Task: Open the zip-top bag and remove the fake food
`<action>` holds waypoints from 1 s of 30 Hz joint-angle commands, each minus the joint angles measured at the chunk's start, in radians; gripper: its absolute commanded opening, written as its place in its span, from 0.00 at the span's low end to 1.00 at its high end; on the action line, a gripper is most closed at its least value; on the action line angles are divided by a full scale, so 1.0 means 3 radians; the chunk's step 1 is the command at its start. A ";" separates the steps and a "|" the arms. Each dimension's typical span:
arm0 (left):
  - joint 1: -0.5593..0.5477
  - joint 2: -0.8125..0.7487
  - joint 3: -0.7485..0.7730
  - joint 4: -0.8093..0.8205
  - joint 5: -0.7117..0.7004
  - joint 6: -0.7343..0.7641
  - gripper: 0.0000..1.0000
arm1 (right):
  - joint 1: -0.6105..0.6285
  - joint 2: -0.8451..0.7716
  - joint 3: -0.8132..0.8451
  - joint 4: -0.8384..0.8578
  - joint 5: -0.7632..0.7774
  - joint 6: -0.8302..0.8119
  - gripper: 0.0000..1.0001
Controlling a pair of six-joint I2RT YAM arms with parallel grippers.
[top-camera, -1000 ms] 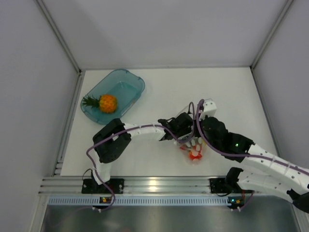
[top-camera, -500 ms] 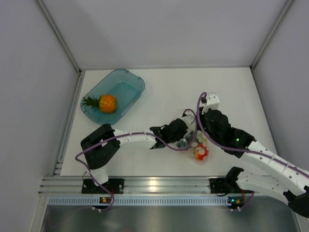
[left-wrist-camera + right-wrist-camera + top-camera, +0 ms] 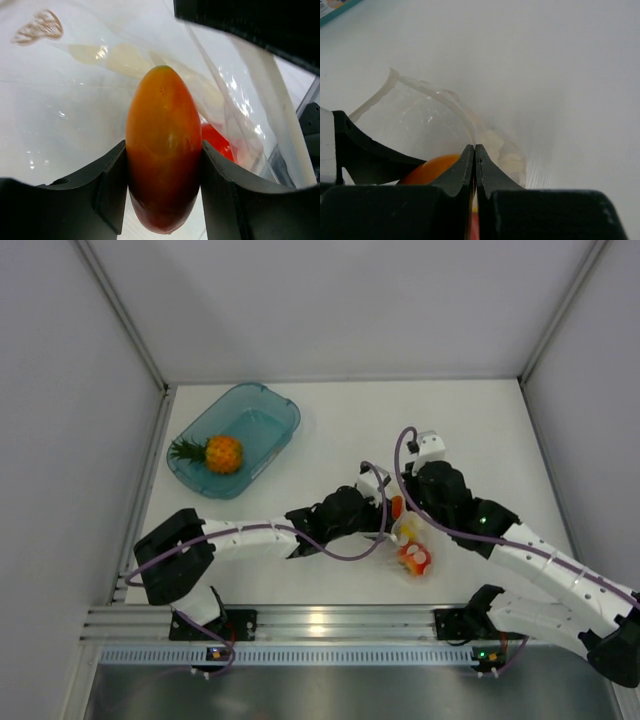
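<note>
The clear zip-top bag lies at the table's middle, between both arms. My right gripper is shut on its open rim and holds it up. My left gripper is shut on an orange-red oval fruit, just at the bag's mouth; the same fruit shows in the top view and the right wrist view. A red fruit and pale pieces are still inside the bag; they also show in the top view. The orange pineapple lies in the teal tray.
The teal tray stands at the back left near the left wall rail. The metal rail runs along the near edge by the arm bases. The white table stretches behind the arms.
My left gripper has risen to the bag's mouth with the orange-red fruit in it. My right gripper has kept its pinch on the bag's rim, shifting slightly.
</note>
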 commanded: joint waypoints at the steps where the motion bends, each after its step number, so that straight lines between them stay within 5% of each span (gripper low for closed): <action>1: -0.0010 -0.0163 -0.0012 0.0460 -0.0277 0.0090 0.00 | -0.0026 -0.0069 0.0113 0.0233 -0.0469 -0.0102 0.00; 11: -0.0004 -0.0224 0.0182 0.0454 -0.0928 -0.0165 0.00 | 0.0296 -0.0075 0.0000 0.0321 -0.0204 -0.0041 0.00; 30: -0.0004 -0.1113 -0.0190 0.0434 -0.1209 -0.0764 0.00 | 0.0363 0.0339 0.0133 0.0336 0.0624 0.0266 0.00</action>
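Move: The left hand already holds the mango at the bag's mouth. The teal bin it is bound for lies about 41 cm to its left, 24 cm farther ahead and 10 cm lower, and the pineapple in it about 44 cm left, 21 cm ahead and 9 cm down. The food left in the bag is some 7 cm back, 4 cm right and 10 cm below. The right hand, shut on the bag's rim, has the mango about 5 cm back, 3 cm left and 7 cm below. The left hand keeps its grip on the mango and eases about 4 cm forward with a slight rise, then climbs steeply and drifts left, some 12 cm up in all, turning roughly 20 degrees counter-clockwise while its fingers tip up towards level, to bring the mango up and away from the bag's mouth. The right hand keeps pinching the rim, swings about 3 cm left and a little back, then gives up half of that while coming forward and sinking 2 cm. ##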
